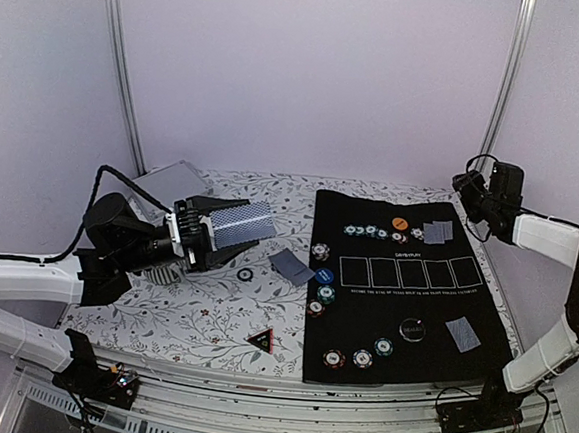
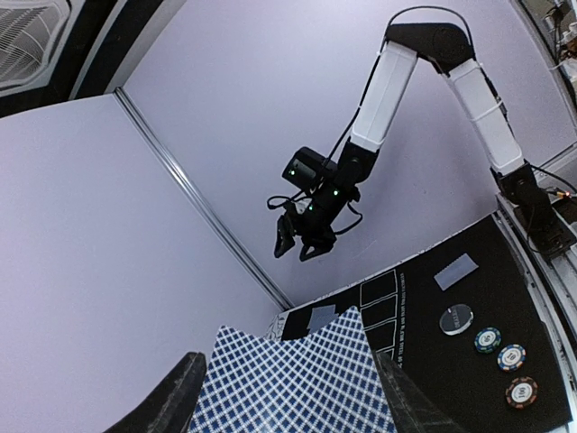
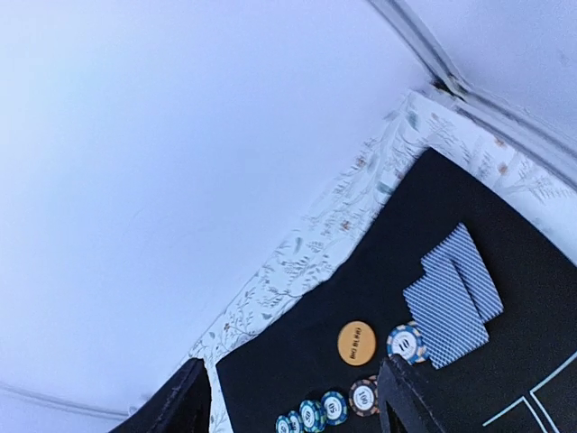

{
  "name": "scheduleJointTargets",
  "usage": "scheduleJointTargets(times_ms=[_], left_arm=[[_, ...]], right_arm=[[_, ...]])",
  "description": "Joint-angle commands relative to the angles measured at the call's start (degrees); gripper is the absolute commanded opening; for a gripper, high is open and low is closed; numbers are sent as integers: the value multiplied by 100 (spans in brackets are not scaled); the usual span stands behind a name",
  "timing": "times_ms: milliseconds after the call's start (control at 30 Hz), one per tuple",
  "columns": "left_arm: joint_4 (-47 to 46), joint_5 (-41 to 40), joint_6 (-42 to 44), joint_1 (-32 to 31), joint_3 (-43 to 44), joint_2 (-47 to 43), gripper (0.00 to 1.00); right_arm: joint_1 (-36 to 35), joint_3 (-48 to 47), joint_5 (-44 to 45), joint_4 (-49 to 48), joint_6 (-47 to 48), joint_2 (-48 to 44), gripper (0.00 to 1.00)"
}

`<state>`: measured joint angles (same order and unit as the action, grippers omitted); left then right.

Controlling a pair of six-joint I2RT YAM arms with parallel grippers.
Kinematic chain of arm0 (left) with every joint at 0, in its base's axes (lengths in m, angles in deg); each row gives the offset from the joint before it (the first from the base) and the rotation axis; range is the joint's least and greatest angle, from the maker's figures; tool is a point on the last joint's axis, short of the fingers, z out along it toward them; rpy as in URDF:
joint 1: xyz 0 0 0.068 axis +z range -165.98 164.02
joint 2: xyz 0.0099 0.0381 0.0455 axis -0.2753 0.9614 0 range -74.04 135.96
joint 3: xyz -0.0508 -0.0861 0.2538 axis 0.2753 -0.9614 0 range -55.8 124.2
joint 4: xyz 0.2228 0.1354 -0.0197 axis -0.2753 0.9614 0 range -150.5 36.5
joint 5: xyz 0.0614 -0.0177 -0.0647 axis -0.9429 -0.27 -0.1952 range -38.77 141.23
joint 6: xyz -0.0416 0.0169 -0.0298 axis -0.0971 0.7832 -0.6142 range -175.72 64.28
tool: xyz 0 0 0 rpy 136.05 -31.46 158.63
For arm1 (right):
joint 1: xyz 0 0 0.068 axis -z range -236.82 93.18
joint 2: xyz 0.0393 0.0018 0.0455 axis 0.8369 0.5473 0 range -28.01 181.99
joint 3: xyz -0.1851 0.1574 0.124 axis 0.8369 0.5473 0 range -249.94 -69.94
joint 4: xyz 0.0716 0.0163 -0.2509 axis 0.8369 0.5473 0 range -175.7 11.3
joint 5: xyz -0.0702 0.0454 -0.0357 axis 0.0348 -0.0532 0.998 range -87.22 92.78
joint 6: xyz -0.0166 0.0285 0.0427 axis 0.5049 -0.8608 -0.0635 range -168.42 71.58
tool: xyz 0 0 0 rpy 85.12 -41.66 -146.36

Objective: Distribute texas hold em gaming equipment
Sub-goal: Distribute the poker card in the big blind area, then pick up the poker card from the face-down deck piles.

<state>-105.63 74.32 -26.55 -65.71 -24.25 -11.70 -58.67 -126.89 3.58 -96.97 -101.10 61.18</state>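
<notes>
My left gripper (image 1: 230, 228) hovers over the flowered cloth at the left, shut on a deck of blue-checked playing cards (image 2: 297, 379) held between both fingers. My right gripper (image 3: 293, 408) is raised at the far right corner, open with nothing between its fingers. Below it two playing cards (image 3: 451, 302) lie overlapped beside an orange button (image 3: 355, 343) and a row of striped poker chips (image 3: 363, 395). On the black mat (image 1: 403, 301) lie another card (image 1: 463, 333), a black disc (image 1: 414, 330), a blue button (image 1: 324, 275) and chips (image 1: 362, 359) near the front. Two overlapping cards lie just left of the mat.
A silver case (image 1: 167, 184) sits at the back left behind my left arm. A single chip (image 1: 245, 274) and a dark triangular marker (image 1: 261, 341) lie on the flowered cloth. Metal frame posts (image 1: 121, 63) stand at the back corners.
</notes>
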Motion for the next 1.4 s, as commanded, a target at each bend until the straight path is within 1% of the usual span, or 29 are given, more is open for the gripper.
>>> scheduleJointTargets(times_ms=[0, 33, 67, 100, 133, 167, 200, 233, 300, 400, 500, 667, 767, 1000, 1233, 1367], left_arm=[[-91, 47, 11, -79, 38, -93, 57], [-97, 51, -5, -76, 36, -87, 57], [-106, 67, -12, -73, 31, -91, 57], [-114, 88, -22, -75, 28, -87, 57], [-119, 97, -33, -81, 27, -82, 57], [-127, 103, -42, -86, 27, -82, 57], [-135, 107, -40, -82, 21, -75, 57], [-137, 117, -42, -92, 18, -65, 57], [-143, 122, -43, -98, 18, -48, 57], [-137, 127, -20, -125, 10, -38, 57], [-122, 93, 22, -135, 5, -38, 57], [-111, 84, 44, -154, 9, -28, 57], [-107, 72, 58, -155, 4, -37, 57], [-95, 69, 63, -167, 14, -4, 57], [-102, 20, 110, -162, -7, -47, 57], [-111, 36, 115, -172, -13, -38, 57]], right_arm=[[-534, -414, -1538, -75, 2296, -687, 65], [-730, -523, -2105, -50, 2827, -794, 67], [-955, -648, -2642, 18, 3162, -873, 69], [-1202, -770, -3202, 153, 3607, -929, 74], [-1455, -927, -3707, 325, 3794, -945, 82], [-1742, -1106, -4158, 538, 3978, -923, 93], [-1986, -1268, -4570, 771, 4069, -865, 100], [-2280, -1483, -4835, 1047, 4163, -796, 99], [-2838, -1784, -5041, 1396, 4225, -650, 99], [-3582, -2141, -5079, 1718, 4341, -382, 99], [-4070, -2434, -5218, 1807, 4228, -95, 99], [-4572, -2898, -5214, 1978, 4009, 403, 99], [-4774, -3197, -5253, 2249, 4065, 659, 99], [-4982, -3682, -5038, 2462, 3842, 1243, 99], [-4985, -3940, -4182, 3212, 4115, 1432, 100], [-4978, -4105, -3852, 3655, 4279, 1455, 97]])
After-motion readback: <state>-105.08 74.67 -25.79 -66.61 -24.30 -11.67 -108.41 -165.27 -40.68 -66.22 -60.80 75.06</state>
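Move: The deck of cards, held in the left gripper, is the right hand's next goal: roughly 49 cm to its left, 27 cm back and 9 cm higher. On the table some 18 cm below the right hand, the loose cards lie about 40 cm left and 15 cm back, and the small blind button 32 cm left and 17 cm back; the just-dealt cards are almost underneath. From the left hand, the deck sits in the fingers, its middle about 3 cm to the right. One finger of the right gripper comes up against the upper face of the held deck at its free end, still without pinching. To get there the right hand sweeps about 45 cm left and 26 cm back, rising some 17 cm, then easing down to about 10 above its start; it swings roughly 105 degrees counter-clockwise and opens fully. The left hand keeps hold of the deck, practically still. ##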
